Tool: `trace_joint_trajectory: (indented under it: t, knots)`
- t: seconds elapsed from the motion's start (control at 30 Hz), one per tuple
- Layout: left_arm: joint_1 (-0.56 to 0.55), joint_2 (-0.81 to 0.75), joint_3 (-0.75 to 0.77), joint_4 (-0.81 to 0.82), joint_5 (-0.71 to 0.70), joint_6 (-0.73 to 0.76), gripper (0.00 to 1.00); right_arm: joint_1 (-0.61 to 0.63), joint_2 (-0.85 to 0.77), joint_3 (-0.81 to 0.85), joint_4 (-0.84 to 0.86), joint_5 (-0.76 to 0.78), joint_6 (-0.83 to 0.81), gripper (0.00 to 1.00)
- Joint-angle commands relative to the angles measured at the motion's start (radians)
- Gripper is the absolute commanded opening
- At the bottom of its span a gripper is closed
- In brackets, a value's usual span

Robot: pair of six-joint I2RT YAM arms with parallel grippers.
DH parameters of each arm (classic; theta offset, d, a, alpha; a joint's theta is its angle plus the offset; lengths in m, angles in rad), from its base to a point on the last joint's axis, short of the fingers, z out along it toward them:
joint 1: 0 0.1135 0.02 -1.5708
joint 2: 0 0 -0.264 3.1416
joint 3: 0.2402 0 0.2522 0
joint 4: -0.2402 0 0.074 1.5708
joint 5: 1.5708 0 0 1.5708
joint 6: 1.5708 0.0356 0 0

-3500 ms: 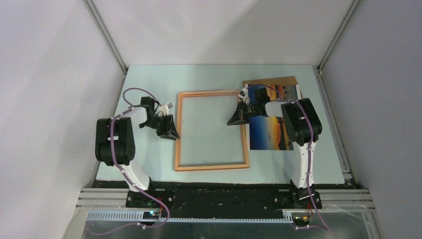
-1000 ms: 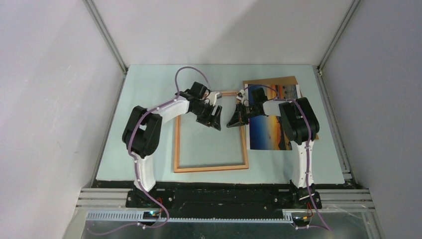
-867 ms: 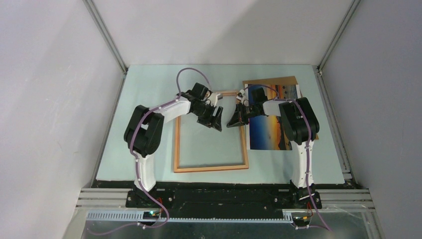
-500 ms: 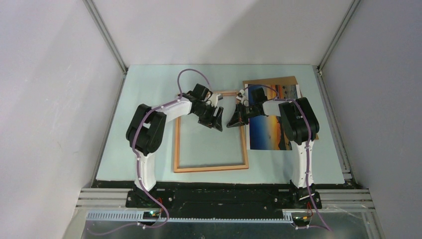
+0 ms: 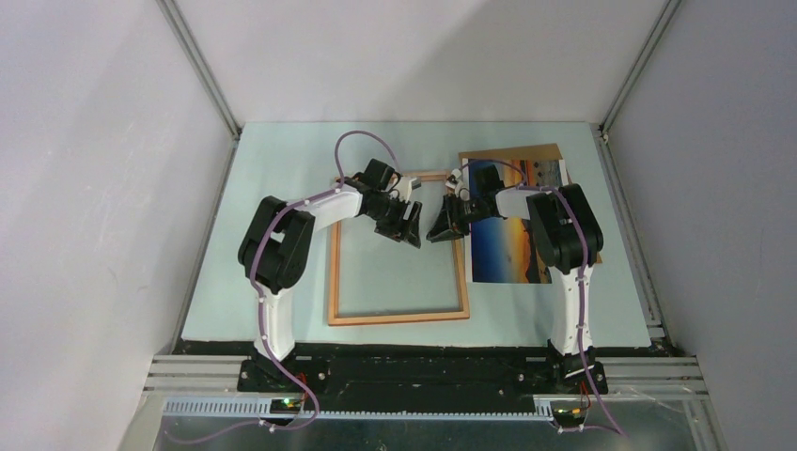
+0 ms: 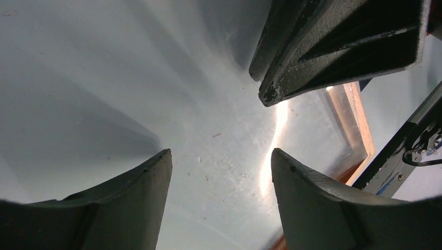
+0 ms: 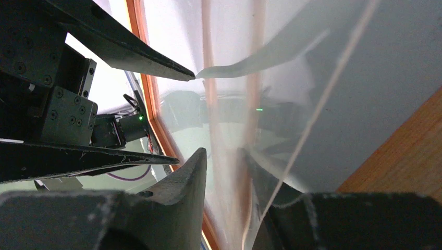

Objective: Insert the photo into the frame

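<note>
The orange-brown wooden frame (image 5: pixel 399 318) lies flat mid-table with its clear pane. The sunset photo (image 5: pixel 507 240) lies face up just right of it, touched by neither gripper. My left gripper (image 5: pixel 411 230) hovers open over the upper part of the pane; in the left wrist view its fingers (image 6: pixel 151 182) have only bare pane between them. My right gripper (image 5: pixel 437 230) faces it at the frame's right rail. In the right wrist view its jaws (image 7: pixel 224 153) stand a little apart around a blurred thin clear edge with an orange streak, and one finger shows through it.
A plain brown backing board (image 5: pixel 512 153) lies at the back right, partly under the photo's far end. The two grippers' tips are close together over the frame's upper right. Grey walls enclose the table on three sides.
The right jaws have gone from shut to slightly apart. The left arm swung earlier from outside the frame's left rail to over the pane and has since edged slightly towards the right gripper.
</note>
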Motion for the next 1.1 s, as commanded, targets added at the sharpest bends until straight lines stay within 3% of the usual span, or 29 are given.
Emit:
trace_joint_trajectory:
  t: [0.0,0.47,1.07]
  knots:
    - [-0.006,0.008,-0.021,0.024,0.002,-0.002,0.75,0.008,-0.041,0.021,-0.039,0.038,-0.047,0.36]
    - [0.0,0.009,-0.033,0.035,-0.004,-0.004,0.74,-0.032,-0.11,0.021,-0.125,0.088,-0.114,0.5]
    - [0.017,-0.01,-0.021,0.037,-0.008,-0.008,0.74,-0.118,-0.241,0.02,-0.24,0.181,-0.256,0.52]
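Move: The clear sheet's raised right edge is still between the right hand's opening fingers; its middle lies about 8 cm left, 4 cm back and 2 cm lower. The frame's right rail is level with this hand, some 5 cm to the right, and the photo's middle about 17 cm right and 3 cm ahead. From the left hand, the sheet's middle lies roughly 4 cm right, 3 cm back and 3 cm below. The right fingers open wider, releasing the clear sheet, then back off right about 6 cm, rising towards the photo. ##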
